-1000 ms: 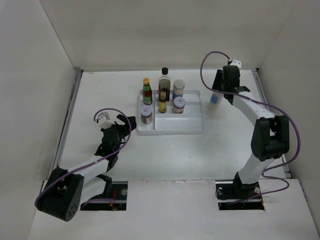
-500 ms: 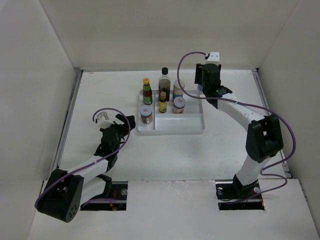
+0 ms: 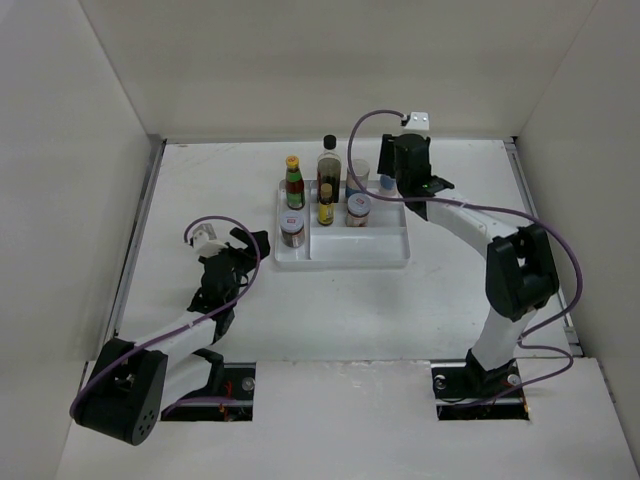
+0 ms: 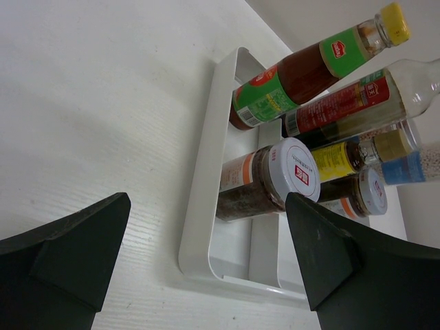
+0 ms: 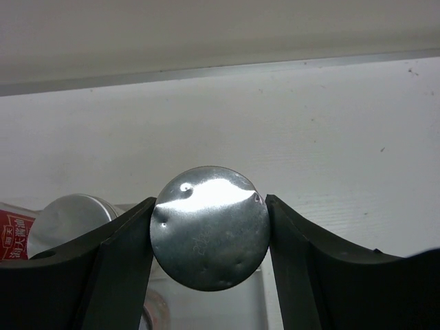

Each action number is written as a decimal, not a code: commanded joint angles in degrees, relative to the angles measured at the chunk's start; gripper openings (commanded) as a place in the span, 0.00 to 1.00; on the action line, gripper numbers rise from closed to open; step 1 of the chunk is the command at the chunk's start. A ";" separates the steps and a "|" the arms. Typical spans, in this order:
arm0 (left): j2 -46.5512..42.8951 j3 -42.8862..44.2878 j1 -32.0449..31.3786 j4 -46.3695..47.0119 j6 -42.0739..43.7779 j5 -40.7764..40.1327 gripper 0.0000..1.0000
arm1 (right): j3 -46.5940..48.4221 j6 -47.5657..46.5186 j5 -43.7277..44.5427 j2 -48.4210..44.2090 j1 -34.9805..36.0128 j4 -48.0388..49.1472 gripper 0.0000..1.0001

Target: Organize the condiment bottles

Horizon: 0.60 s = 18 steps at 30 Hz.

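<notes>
A white tray [image 3: 372,246] holds several condiment bottles: a yellow-capped red sauce bottle [image 3: 294,183], a tall dark black-capped bottle [image 3: 329,166], a small yellow-capped dark bottle [image 3: 326,206], two short jars [image 3: 292,229] [image 3: 358,208] and a pale shaker [image 3: 357,177]. My right gripper [image 3: 393,180] hangs over the tray's back right corner, shut on another pale shaker [image 3: 387,183]. Its silver cap [image 5: 210,227] fills the gap between the fingers of my right gripper [image 5: 210,203], beside the first shaker's cap [image 5: 72,218]. My left gripper [image 3: 255,243] stands open just left of the tray, holding nothing.
In the left wrist view the tray's rim [image 4: 206,158] and the near jar [image 4: 275,182] lie straight ahead of the open gripper [image 4: 207,206]. White walls close in the table on three sides. The tray's front right section is bare.
My right arm has swung left with the shaker, from beyond the tray's right edge to over its back right corner. The left arm has not moved.
</notes>
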 commanded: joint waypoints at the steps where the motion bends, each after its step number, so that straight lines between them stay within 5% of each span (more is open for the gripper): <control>1: -0.81 -0.31 0.51 2.25 -0.09 0.08 1.00 | -0.27 3.07 -1.52 -0.31 0.49 7.49 0.43; 9: -1.60 -0.49 0.95 1.72 0.18 -1.24 1.00 | -4.32 4.92 -2.13 1.72 0.49 8.72 0.50; 17: -2.13 -0.31 2.71 -0.21 0.27 -2.56 1.00 | -5.55 6.23 -1.69 -2.32 0.66 8.37 1.00; 18: -2.22 -0.31 2.88 -0.65 0.35 -2.73 1.00 | -6.16 6.58 -1.43 -3.54 0.66 8.28 1.00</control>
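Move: The right hand still holds the last white-and-blue canister over the empty right end of the tray's back row; that spot's floor is about 14 cm below the hand, some 1 cm back. The other canister stands about 7 cm to the hand's left, the nearer jar some 6 cm left and 6 cm back, and the tall dark bottle 13 cm left. From the left hand the spot lies roughly 18 cm ahead and 31 cm right. Lower the right gripper about 5 cm, almost straight down, to stand the held canister in the tray's back-right corner beside the other one. Then spread the fingers wide to let it go, and begin to rise by about 1 cm. Let the empty left gripper start drifting left, just under 2 cm, still wide open. ##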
